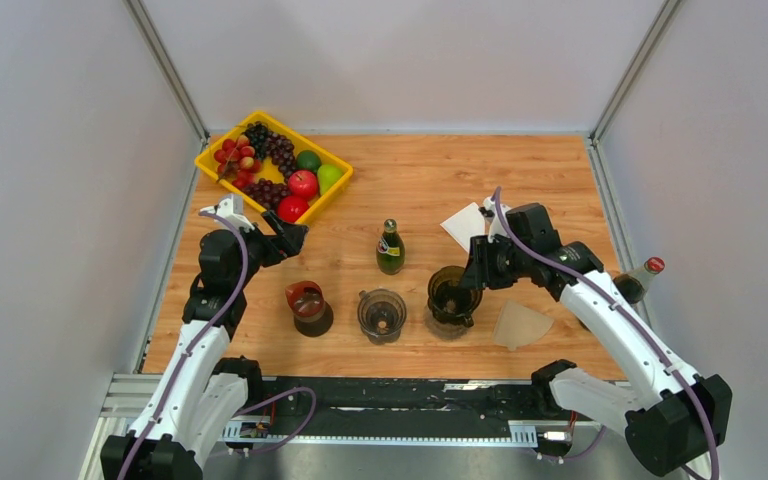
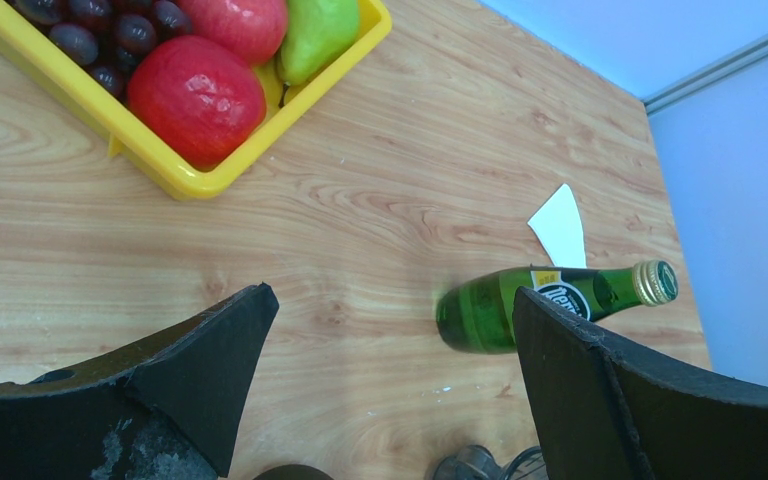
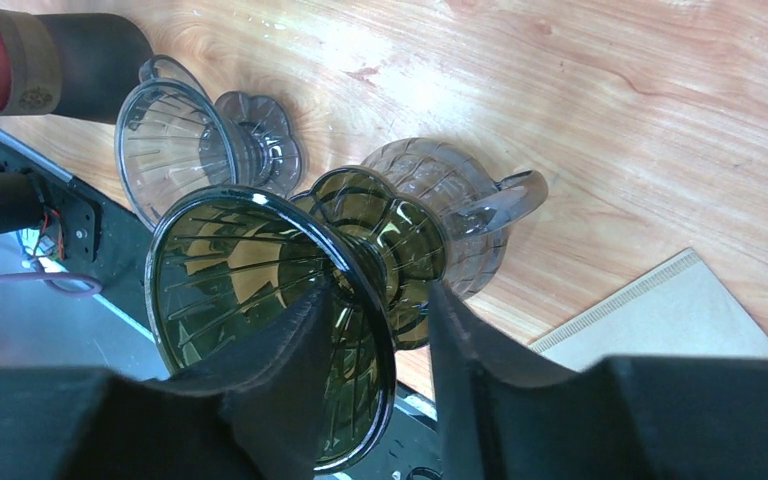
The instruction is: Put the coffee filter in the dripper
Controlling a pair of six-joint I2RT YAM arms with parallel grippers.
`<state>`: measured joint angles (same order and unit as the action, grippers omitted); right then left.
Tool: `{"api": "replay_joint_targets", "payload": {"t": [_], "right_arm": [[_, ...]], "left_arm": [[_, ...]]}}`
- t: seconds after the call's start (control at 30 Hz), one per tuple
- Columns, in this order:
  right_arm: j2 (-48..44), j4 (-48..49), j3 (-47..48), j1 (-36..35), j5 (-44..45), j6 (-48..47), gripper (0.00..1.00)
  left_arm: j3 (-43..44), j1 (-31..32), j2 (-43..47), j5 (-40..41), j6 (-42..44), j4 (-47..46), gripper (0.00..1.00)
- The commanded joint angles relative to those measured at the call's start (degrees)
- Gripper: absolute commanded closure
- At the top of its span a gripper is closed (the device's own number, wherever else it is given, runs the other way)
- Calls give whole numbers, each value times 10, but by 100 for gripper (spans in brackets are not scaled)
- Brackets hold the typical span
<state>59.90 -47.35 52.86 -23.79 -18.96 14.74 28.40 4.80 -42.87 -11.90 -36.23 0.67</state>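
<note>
A smoky dark glass dripper [image 1: 453, 297] [image 3: 230, 270] stands near the table's front, right of centre. My right gripper [image 1: 472, 272] [image 3: 380, 292] straddles its rim, one finger inside the cone and one outside. The jaws stand apart, with a gap showing beside the rim. A brown paper coffee filter [image 1: 520, 325] [image 3: 660, 320] lies flat on the wood just right of the dripper. A white filter [image 1: 465, 224] [image 2: 560, 225] lies behind it. My left gripper [image 1: 295, 237] [image 2: 392, 295] hovers wide open and empty near the yellow tray.
A clear dripper [image 1: 381, 314] [image 3: 175, 140] and a red-brown one [image 1: 308, 305] stand left of the dark one. A green bottle [image 1: 390, 248] [image 2: 550, 300] stands mid-table. A red-capped bottle [image 1: 640, 278] is at the right edge. The yellow fruit tray [image 1: 210, 157] [image 2: 160, 170] sits back left.
</note>
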Motion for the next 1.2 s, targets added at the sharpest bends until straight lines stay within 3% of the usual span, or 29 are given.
{"api": "replay_joint_targets", "payload": {"t": [0.0,0.13,0.23,0.6,0.8,0.93,1.17], "right_arm": [[-10,8,22,3,24,3,51],[-17,9,48,3,47,6,28],[-28,12,70,4,85,20,2],[-38,8,95,13,305,86,0],[10,20,94,44,327,89,0],[50,95,71,51,332,101,0],[184,160,98,73,345,132,0]], "left_arm": [[1,-2,5,0,7,-9,0],[2,-2,7,-1,9,-9,0],[2,-2,6,-3,10,-9,0],[7,-2,9,4,16,-9,0],[3,-2,1,1,16,-10,0],[4,-2,-10,-5,15,-15,0],[3,-2,-17,-7,12,-17,0]]}}
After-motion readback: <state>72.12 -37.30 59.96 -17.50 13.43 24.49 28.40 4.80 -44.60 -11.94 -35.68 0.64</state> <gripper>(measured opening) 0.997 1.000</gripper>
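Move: The dripper stands on the glass mug, its middle about 4 cm left, 1 cm back and 5 cm below the right hand, whose fingers straddle the rim. The white coffee filter lies on the table about 21 cm ahead, 2 cm left and 16 cm down; the green bottle is 12 cm ahead and 20 cm left, the brown filter 3 cm back and 13 cm right. From the left hand the coffee filter is about 12 cm ahead, 42 cm right. The dripper's rim is let go as the right fingers, already loosening, spread wide. The right hand lifts clear by about 6 cm, then swings forward and right, turning some 35 degrees clockwise, and sinks back to roughly its starting height on its way towards the white coffee filter, ending about 12 cm farther out and still open. ##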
